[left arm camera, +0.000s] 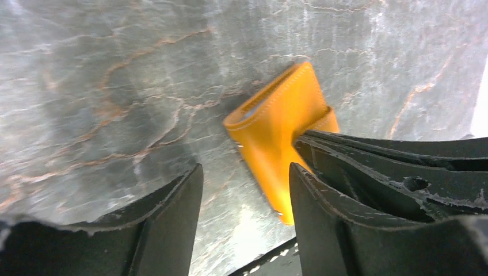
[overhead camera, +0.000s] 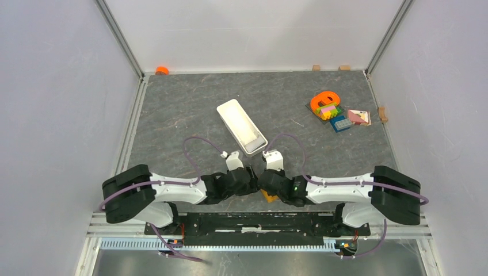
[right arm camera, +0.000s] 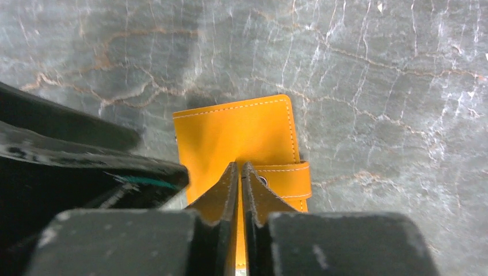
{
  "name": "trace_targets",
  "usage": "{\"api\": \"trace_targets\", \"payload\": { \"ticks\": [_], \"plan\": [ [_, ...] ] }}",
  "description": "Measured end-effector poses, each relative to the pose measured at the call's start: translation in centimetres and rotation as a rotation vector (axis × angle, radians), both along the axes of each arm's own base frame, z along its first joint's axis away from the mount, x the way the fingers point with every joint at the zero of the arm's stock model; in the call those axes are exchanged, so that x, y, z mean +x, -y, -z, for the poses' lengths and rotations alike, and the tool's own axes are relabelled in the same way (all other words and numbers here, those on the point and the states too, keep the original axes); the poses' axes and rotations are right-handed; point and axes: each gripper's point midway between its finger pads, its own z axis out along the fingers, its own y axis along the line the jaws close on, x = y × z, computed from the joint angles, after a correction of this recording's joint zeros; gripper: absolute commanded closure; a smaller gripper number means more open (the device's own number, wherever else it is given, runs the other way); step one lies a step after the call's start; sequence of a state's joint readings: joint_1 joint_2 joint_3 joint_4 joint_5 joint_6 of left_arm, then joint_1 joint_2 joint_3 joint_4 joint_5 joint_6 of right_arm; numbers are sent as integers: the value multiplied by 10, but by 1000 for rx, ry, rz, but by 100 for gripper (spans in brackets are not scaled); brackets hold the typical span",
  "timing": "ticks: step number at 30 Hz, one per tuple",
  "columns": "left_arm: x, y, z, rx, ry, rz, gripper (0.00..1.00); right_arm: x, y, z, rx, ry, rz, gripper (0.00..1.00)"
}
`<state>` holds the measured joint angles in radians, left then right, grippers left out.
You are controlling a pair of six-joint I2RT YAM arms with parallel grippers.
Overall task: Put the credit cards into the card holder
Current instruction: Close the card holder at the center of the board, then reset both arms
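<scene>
The orange-tan card holder lies folded on the grey table at the near edge, and only a corner of it shows between the arms in the top view. My right gripper is shut over the card holder's face beside the snap tab. In the left wrist view the card holder looks tilted. My left gripper is open and empty, its right finger close to the holder's lower corner. A blue card and a pink card lie at the back right, far from both grippers.
A long white tray lies diagonally just beyond the grippers. An orange ring-shaped thing with small coloured pieces sits beside the cards. Small wooden blocks lie along the back and right edges. An orange bit is in the back left corner.
</scene>
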<state>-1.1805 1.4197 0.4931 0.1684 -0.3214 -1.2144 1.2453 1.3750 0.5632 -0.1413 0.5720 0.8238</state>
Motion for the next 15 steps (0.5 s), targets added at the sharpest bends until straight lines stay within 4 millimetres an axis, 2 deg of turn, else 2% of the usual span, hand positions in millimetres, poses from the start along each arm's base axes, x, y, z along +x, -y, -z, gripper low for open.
{"api": "trace_targets", "payload": {
  "ticks": [2,5,9,12,15],
  "plan": [
    [0,-10,-3,39,20,6,24,-2,6,-2,-47,-24,-22,77],
    [1,-26,-9,92,47,15,13,-3,18,-9,-113,-50,-54,57],
    [11,-49,-29,118,83,10,0,9,21,-39,-115,-25,-81,38],
    [27,-71,-41,156,84,-10,0,31,24,-70,-59,22,-58,25],
    [52,-95,-56,199,73,-39,0,55,42,-83,-49,53,-15,21]
  ]
}}
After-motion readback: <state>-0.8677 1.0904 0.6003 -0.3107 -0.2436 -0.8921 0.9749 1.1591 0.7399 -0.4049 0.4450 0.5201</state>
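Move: The closed card holder lies almost under the right fingertips, its middle about 1 cm back and 1 cm below. From the left hand its middle is some 5 cm to the right, 1 cm back and 2 cm below. The white tray's middle stands about 20 cm ahead of the right hand and 12 cm to its left, which puts it 20 cm ahead of the left hand and 6 cm to its left, at about the hands' height. Both hands open and leave the card holder, rising forward: left some 10 cm leftward, right about 8 cm up. ##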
